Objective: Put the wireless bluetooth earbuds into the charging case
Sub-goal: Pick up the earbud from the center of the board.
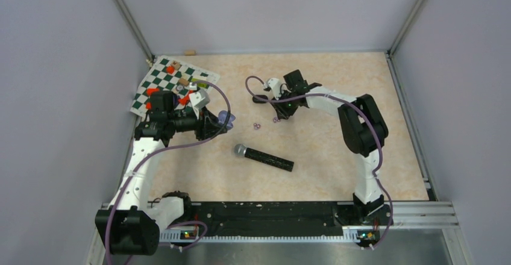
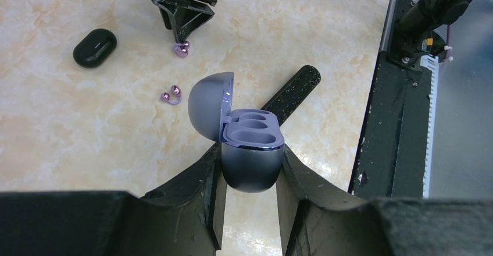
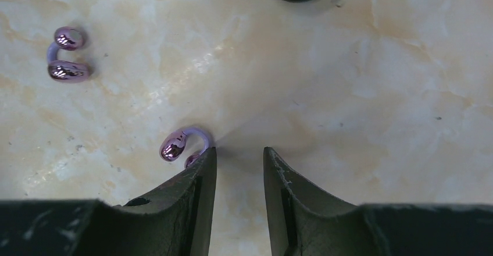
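My left gripper (image 2: 251, 163) is shut on the purple charging case (image 2: 252, 151), held above the table with its lid flipped open and both wells empty. Two purple clip-shaped earbuds lie on the table. One earbud (image 3: 177, 142) sits just outside the left finger of my right gripper (image 3: 239, 154), touching that finger's tip. The jaws of the right gripper are open with only bare table between them. The other earbud (image 3: 67, 55) lies apart, further left. From the top, the right gripper (image 1: 278, 118) points down right of the case (image 1: 226, 118).
A closed black case (image 2: 95, 47) lies beyond the right gripper. A black microphone (image 1: 264, 156) lies in the table's middle, below the held case. A green chequered mat (image 1: 163, 78) with small pieces sits at the back left. The arms' base rail (image 2: 401, 122) runs along the near edge.
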Motion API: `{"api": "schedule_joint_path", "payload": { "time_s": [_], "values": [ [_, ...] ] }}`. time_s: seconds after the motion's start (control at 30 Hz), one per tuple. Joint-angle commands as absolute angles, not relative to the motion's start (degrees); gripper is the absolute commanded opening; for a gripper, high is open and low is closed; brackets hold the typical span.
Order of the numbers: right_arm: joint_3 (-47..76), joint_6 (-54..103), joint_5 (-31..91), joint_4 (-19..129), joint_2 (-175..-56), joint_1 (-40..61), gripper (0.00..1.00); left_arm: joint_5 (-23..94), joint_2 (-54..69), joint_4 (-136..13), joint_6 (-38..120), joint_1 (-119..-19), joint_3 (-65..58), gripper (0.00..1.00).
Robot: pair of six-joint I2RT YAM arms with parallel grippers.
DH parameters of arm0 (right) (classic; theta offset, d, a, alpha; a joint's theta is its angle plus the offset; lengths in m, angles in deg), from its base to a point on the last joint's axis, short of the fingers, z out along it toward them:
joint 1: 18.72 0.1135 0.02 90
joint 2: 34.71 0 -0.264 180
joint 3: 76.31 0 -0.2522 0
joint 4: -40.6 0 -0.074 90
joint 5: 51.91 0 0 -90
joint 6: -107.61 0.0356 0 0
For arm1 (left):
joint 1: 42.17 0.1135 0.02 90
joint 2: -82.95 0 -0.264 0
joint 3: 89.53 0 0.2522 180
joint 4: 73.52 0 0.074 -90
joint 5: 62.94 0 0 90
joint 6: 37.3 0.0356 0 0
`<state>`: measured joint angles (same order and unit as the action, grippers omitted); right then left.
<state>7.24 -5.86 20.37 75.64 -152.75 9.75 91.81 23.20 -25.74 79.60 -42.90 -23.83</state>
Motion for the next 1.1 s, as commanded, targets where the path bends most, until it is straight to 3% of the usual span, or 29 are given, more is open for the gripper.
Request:
{"api": "schedule_joint_path", "payload": {
  "time_s": [0.0, 1.07],
  "values": [
    [4.97, -8.14, 18.77, 79.19, -152.40, 11.97, 0.35, 94.03, 24.24, -27.58, 79.51, -42.52, -24.16, 0.00],
    [2.86, -11.88, 10.91, 87.84, -152.06, 13.78, 0.34, 94.58, 24.51, -27.58, 79.35, -42.52, -24.25, 0.00]
  ]
}}
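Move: The earbud I'm after lies against the base-side fingertip of my right hand, about 2 cm back, 2 cm left and 1 cm below the hand point. The other earbud is some 4 cm back and 8 cm left, the black case about 8 cm ahead and 7 cm left, both down on the table. From my left hand, which holds the open charging case, that earbud is roughly 15 cm ahead, 15 cm right and 21 cm down. I keep sweeping my right hand level, just above the table, pushing the earbud along with the outside of my base-side fingertip: first back and left, then mostly back towards my base, about 5 cm in all. My wrist turns some 10 degrees counter-clockwise and tips the fingertips slightly back. The fingers stay open at the same gap; my left hand keeps still with the charging case. ##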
